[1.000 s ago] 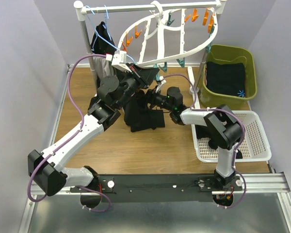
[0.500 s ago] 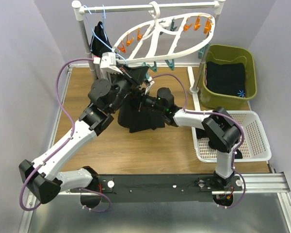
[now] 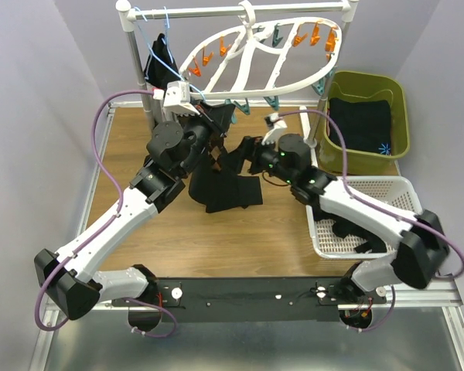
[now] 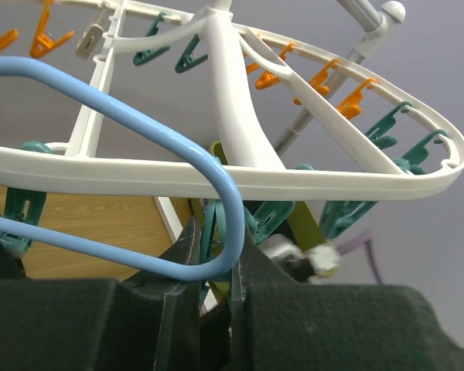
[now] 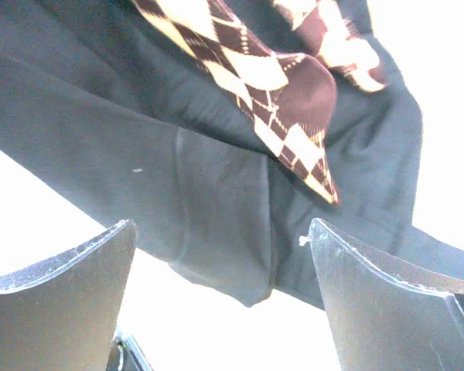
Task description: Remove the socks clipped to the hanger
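Observation:
The hanger (image 3: 294,77), a white oval frame with orange and teal clips, hangs tilted from the top rail; its rim (image 4: 240,179) crosses the left wrist view. My left gripper (image 3: 209,116) sits under its near-left edge. It (image 4: 216,232) is shut on a teal clip, with the loop of a thin blue clothes hanger (image 4: 139,135) just in front. My right gripper (image 3: 243,151) stands wide open (image 5: 222,224), nothing between its fingers, facing dark cloth (image 5: 178,178) and a brown diamond-patterned sock (image 5: 286,93). More dark socks (image 3: 226,189) lie heaped on the table.
An olive bin (image 3: 371,77) holding dark cloth stands at the back right. A white mesh basket (image 3: 425,232) with dark items sits in front of it. A black garment (image 3: 161,62) hangs on the rail's left end by the upright pole (image 3: 131,69).
My right gripper opened wide and rose, and its elbow swung out to the right. The hanger's near edge shifted a little to the left. My left gripper kept its grip.

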`<state>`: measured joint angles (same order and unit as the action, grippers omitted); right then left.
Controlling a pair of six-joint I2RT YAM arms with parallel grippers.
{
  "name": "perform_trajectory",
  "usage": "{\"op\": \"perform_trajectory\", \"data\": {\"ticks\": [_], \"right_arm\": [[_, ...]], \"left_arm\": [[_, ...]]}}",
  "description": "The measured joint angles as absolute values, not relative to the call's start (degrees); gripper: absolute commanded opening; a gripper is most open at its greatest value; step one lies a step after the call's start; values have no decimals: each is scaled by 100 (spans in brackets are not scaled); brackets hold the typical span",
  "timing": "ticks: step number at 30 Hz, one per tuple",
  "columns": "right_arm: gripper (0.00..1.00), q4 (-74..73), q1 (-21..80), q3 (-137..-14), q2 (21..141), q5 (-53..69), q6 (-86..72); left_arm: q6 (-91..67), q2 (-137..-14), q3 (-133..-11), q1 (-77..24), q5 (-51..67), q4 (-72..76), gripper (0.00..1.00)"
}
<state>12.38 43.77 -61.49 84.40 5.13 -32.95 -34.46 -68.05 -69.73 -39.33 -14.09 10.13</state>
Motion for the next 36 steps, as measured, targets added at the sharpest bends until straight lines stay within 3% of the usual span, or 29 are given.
{"op": "perform_trajectory", "data": {"ticks": [14,24,32,36], "right_arm": [[92,-1133,4377,-5730,5575,-1350,-2906],[76,-1492,4377,-8624,6418,-2576,-1177],[73,-1337,4377,-8794,6713,-2875,23],[62,-987,4329,-8560,6759,-3114,523]], "left_arm": [[-3374,-6862,-6973,-3933,-1402,1070,0],[-3267,-6864,-6976,-3933,-1315,1068,0],[-3232,-6882,-7094,-3933,-1201,1059,0],[-3232,-6893,-7105,-3933,-1160,1059,0]]}}
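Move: The green clips at the hanger's right end stand some 8 cm ahead of the right hand, about 19 cm to its right and 21 cm above it. The next green clip along the front rim is roughly 3 cm ahead, 8 cm right and 19 cm up; the argyle sock hangs about 9 cm ahead, 6 cm left and 4 cm up. From the left hand, the right-end clips lie around 17 cm right, 6 cm ahead and 2 cm up. Rightward and slightly back at first, the right hand leaves the argyle sock, then climbs steeply, some 22 cm up and 18 cm right in all, coming forward again towards the hanger's right-end clips. Its fingers swing clockwise and tip upward, and their wide gap narrows by about a quarter on nothing. The left hand stays put, still pinching a green clip under the front rim. ##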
